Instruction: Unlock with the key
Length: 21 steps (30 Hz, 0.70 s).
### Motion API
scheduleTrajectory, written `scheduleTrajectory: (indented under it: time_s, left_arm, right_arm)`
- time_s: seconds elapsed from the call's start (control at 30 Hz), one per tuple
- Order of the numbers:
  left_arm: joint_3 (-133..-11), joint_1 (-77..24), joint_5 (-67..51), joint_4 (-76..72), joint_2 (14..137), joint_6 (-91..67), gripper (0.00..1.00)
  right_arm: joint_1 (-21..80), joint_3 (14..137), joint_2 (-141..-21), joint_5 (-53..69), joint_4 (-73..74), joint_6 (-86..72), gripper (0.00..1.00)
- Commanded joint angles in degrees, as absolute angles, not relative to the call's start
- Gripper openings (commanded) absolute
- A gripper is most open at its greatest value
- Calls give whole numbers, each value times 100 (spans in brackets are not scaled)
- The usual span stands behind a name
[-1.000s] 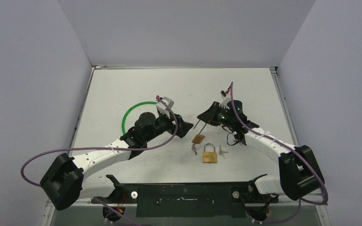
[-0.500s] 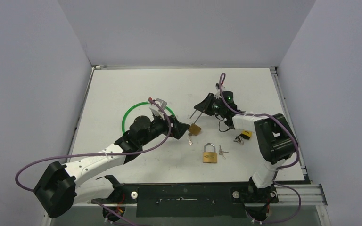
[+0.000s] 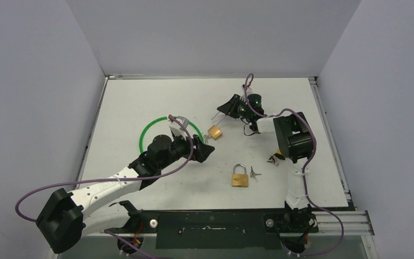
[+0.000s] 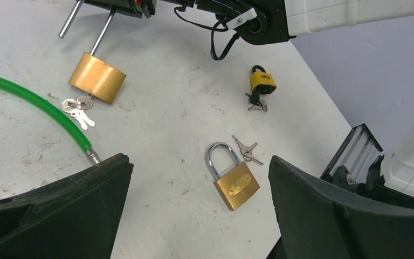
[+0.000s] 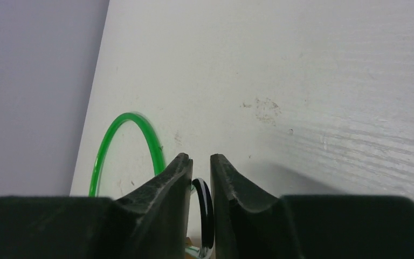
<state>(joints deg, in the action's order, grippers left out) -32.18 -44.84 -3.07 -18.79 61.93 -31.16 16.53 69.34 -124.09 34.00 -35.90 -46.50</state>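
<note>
A brass long-shackle padlock [image 3: 214,131] sits tilted behind the table's middle, its long shackle [image 4: 101,32] running up into my right gripper [image 3: 223,110]. That gripper [image 5: 199,157] is shut on the shackle [image 5: 205,208], which shows as a thin loop between the fingers. A bunch of keys [image 4: 78,104] hangs at the padlock's [image 4: 97,77] lower end, touching the table. My left gripper [image 3: 202,151] is open and holds nothing. In the left wrist view a second brass padlock [image 4: 236,183] with its own loose keys [image 4: 246,149] shows between its fingers.
A green cable loop [image 3: 143,139] lies left of my left gripper, its metal end [image 4: 91,155] near the left finger. The second padlock [image 3: 240,177] and keys [image 3: 254,174] lie front centre. A small yellow padlock [image 3: 276,158] with keys sits to the right.
My right arm has pulled back and to the left, carrying the long-shackle padlock away from the front centre. My left gripper has drawn back slightly, still open.
</note>
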Motion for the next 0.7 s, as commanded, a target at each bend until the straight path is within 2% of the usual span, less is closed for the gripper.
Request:
scheduleTrajectory:
  time_s: [0.0, 0.17, 0.37, 0.5, 0.67]
  left_arm:
    - [-3427, -4439, -50, -1520, 6109, -3119, 95]
    - [-3500, -4433, 240, -1312, 5993, -2894, 95]
    - [-3757, -4432, 629, -620, 5805, -2769, 95]
    - [-4064, -4432, 911, 237, 5621, -2747, 95]
    - [-4014, -4436, 1053, 665, 5153, -2641, 95]
  right_arm:
    - [1602, 7404, -12567, 3493, -3831, -4605, 26]
    - [1562, 7603, -12426, 3138, -3194, -4280, 55]
    - [1386, 7366, -11481, 2198, -2197, -3675, 75]
    - [1336, 7137, -10565, 1385, -733, -3201, 79]
    - [1408, 6038, -8983, 766, 661, -2864, 75]
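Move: The open padlock hangs by its shackle in the right fingers, its body about 5 cm back, 3 cm left and 3 cm below the hand. From that hand, its keys lie some 7 cm back and 6 cm left, the green cable's end 12 cm back and 8 cm left, the large padlock about 21 cm back and 6 cm right. From the left hand the open padlock lies some 17 cm ahead, 3 cm right and 15 cm below. Ease the right gripper about 1.5 cm down and slightly forward while opening it wide to let go of the shackle, then draw it away to the right and up, some 9 cm right, turning it clockwise and dipping its left side. Meanwhile back the wide-open left gripper about 5 cm left, away from the padlock, dipping 2 cm before rising again. ##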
